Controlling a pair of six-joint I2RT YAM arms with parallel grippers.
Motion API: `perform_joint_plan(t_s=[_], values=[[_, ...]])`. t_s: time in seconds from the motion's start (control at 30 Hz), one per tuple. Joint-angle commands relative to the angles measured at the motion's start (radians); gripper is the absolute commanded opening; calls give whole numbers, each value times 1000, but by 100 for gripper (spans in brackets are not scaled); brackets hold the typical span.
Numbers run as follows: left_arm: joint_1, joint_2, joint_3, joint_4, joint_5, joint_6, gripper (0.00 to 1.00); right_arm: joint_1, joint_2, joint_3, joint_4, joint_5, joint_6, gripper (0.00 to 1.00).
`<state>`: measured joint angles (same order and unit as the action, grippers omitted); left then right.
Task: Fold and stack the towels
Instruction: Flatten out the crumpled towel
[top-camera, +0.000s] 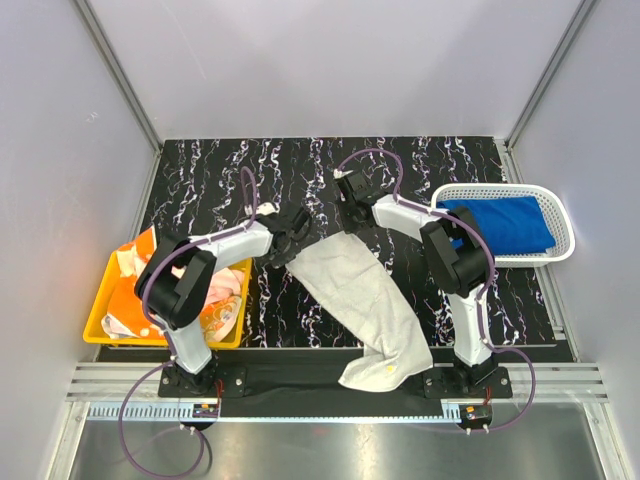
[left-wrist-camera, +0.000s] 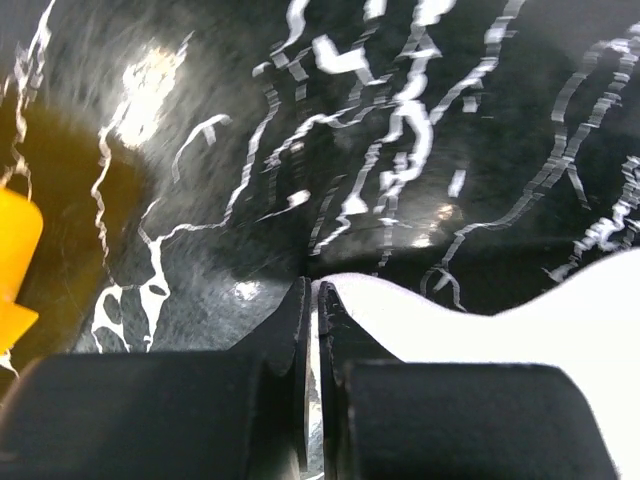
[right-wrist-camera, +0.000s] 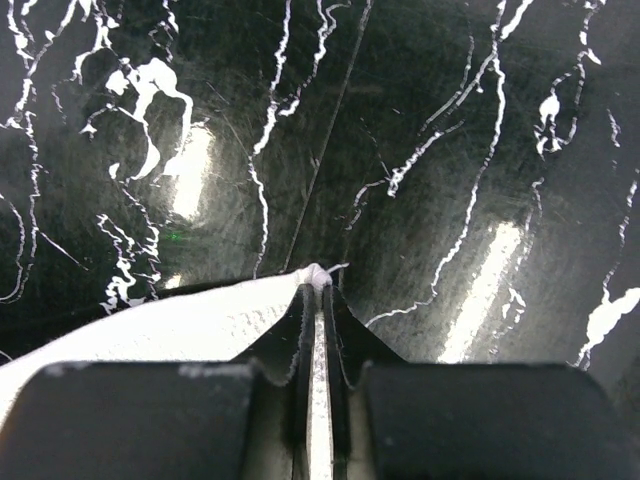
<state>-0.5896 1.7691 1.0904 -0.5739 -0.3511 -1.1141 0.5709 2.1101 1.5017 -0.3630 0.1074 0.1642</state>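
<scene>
An off-white towel (top-camera: 365, 300) lies stretched over the dark marble table, its far edge held up between both grippers and its near end hanging past the table's front. My left gripper (top-camera: 296, 244) is shut on the towel's far left corner; in the left wrist view the jaws (left-wrist-camera: 313, 292) pinch the white cloth (left-wrist-camera: 480, 330). At the far right corner my right gripper (top-camera: 357, 233) is shut too, and a nub of towel (right-wrist-camera: 180, 325) pokes out past its tips (right-wrist-camera: 318, 285). A royal blue towel (top-camera: 500, 224) lies folded in the white basket. Orange-and-white and pale pink towels (top-camera: 215, 300) fill the yellow bin.
The yellow bin (top-camera: 100, 315) stands at the table's left edge, and its corner (left-wrist-camera: 15, 260) shows in the left wrist view. The white perforated basket (top-camera: 560, 215) stands at the right edge. Grey walls enclose the table on three sides.
</scene>
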Motion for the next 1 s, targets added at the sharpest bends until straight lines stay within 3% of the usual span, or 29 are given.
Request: perform_joint_plan(t_s=[0.0, 0.3, 0.53, 0.97], values=[[5, -48, 75, 48, -20, 149, 0, 12, -74, 18, -37, 34, 9, 1], [5, -250, 157, 14, -52, 413, 0, 12, -306, -14, -91, 78, 18, 0], [-44, -436, 284, -78, 29, 621, 0, 11, -553, -40, -159, 45, 26, 0], [-161, -646, 483, -213, 106, 766, 0, 14, -932, 2, -295, -40, 38, 0]])
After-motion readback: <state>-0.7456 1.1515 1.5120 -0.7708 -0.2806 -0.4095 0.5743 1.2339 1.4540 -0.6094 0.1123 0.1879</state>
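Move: Each hand already pinches a corner of the crumpled towel just above the table. The towel's middle lies about 13 cm back and 15 cm right of the left hand, and its bunched near end about 28 cm back and 19 cm right. The yellow box is some 21 cm left and 10 cm back of the left hand. From the right hand, the towel's middle is about 21 cm back and 3 cm right, the white basket roughly 32 cm right and 2 cm farther out. Up fast with both hands together, each keeping its pinch on its towel corner and rising a good 30 cm off the table. The right hand also draws back and to its right, drifting away from the left one; the left edges forward, then comes back past its starting line. Both wrists tip their fingers up towards forward, the left about 40 degrees while also turning clockwise, the right less, with its left side rising. ##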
